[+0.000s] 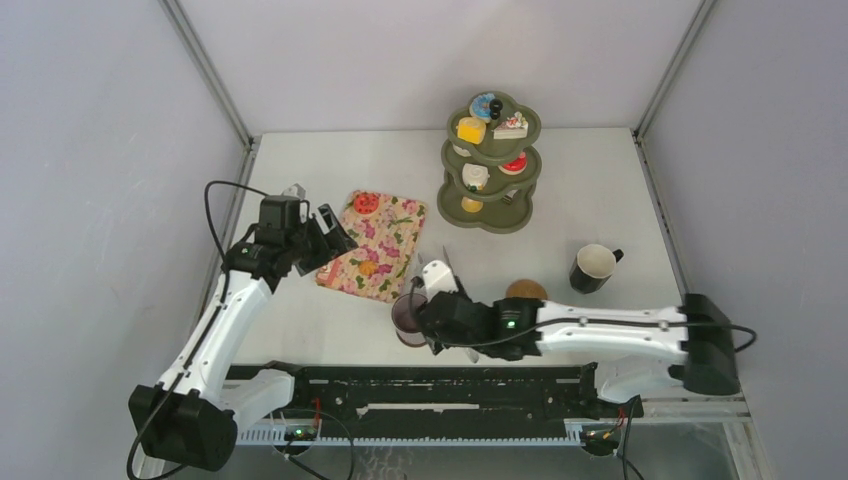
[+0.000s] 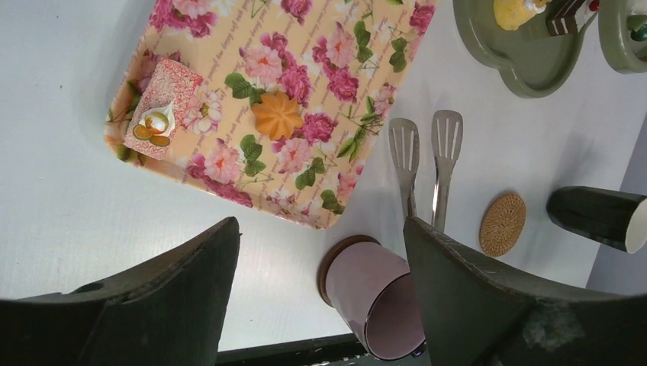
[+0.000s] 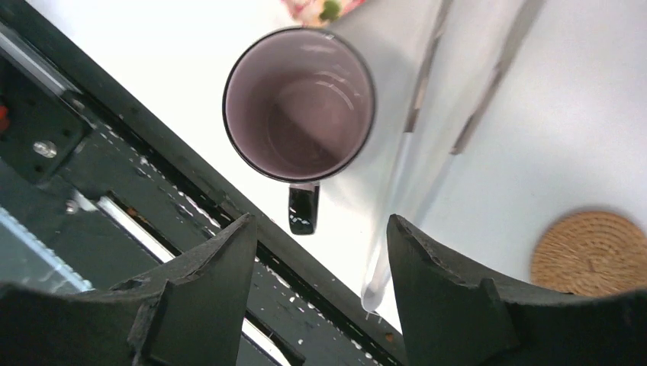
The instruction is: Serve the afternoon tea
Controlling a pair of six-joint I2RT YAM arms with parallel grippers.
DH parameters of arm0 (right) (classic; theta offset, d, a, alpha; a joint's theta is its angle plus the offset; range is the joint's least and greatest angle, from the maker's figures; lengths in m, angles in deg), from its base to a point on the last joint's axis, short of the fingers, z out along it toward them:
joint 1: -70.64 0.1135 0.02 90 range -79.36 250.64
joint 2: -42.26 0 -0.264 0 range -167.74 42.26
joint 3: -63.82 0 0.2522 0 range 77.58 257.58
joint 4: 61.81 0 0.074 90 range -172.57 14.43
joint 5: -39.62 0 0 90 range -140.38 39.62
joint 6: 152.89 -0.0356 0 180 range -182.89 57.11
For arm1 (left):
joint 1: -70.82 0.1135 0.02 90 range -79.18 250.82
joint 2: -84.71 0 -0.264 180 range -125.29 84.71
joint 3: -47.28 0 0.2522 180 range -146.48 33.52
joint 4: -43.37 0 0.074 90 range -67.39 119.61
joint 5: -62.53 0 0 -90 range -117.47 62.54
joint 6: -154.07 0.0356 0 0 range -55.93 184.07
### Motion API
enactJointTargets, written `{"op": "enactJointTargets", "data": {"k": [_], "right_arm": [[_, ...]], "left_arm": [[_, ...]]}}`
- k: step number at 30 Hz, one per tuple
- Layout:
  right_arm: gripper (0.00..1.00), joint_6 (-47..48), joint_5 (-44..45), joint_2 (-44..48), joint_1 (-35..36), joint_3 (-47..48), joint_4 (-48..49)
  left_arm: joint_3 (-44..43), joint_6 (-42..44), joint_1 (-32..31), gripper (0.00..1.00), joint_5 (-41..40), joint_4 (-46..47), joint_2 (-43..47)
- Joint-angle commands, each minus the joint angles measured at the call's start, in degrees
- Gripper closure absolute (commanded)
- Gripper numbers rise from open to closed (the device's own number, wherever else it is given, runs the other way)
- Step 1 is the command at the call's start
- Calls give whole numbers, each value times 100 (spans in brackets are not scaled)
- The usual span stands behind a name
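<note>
A mauve mug (image 3: 299,103) stands upright on a brown coaster (image 2: 336,255) near the table's front edge, its dark handle (image 3: 303,210) pointing at my right gripper (image 3: 320,229). That gripper is open, and the handle lies just beyond its fingertips, untouched. My left gripper (image 2: 320,252) hangs open and empty above the near end of the floral tray (image 2: 229,164). On the tray lie a pink cake slice (image 2: 156,110) and an orange pastry (image 2: 277,114). A dark green mug (image 1: 595,267) stands at the right. More pastries, among them a yellow cube (image 1: 471,130), sit on the green tiered stand (image 1: 490,215).
Metal tongs (image 2: 427,152) lie to the right of the tray and the mauve mug, close beside my right gripper. A woven coaster (image 1: 526,290) lies to the right of them. The black rail (image 1: 420,385) runs along the table's front edge just in front of the mug.
</note>
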Motion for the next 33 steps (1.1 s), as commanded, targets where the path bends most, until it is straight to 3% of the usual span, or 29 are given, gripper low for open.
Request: {"op": "enactJointTargets", "data": {"k": [1,6,10,15,23,33], "right_arm": [[29,-269,600,1031,-102,191,-802],[29,-876,1170,2094,-1022,60,-1761],[29,-1857,1413,2985,-2545,-70,-2593],[29,-2164,703,3605,-4538,-374,-2769],[29,-1756,-864,3277,-7565,-205,-2346],[29,-1958,-2006,1931,-9607,-143,-1573]], "left_arm": [[-153,204,29,16,110,232,-98],[-224,203,33,16,120,294,-200],[-223,169,32,16,194,370,-260],[-194,149,38,16,258,455,-355],[-212,123,34,16,390,556,-453],[-87,153,37,16,384,618,-441]]}}
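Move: The black mug I'm heading for stands about 35 cm to the right of my right hand and some 14 cm ahead, its middle 7 cm lower. On the way, the tongs lie 4 cm right and 7 cm ahead, and the woven coaster 20 cm right and 10 cm ahead, both about 12 cm down. The purple mug is only 4 cm left and 4 cm ahead, 6 cm below. From my left hand, the black mug is roughly 55 cm right, level, 12 cm lower. Already clear of the purple mug's handle, my right hand rises and swings fast to the right, over the tongs and woven coaster, some 37 cm across and 11 cm forward. Past halfway I sink again towards the black mug, turning the wrist about 95 degrees clockwise, fingers staying open. My left hand eases about 2 cm forward and right. ##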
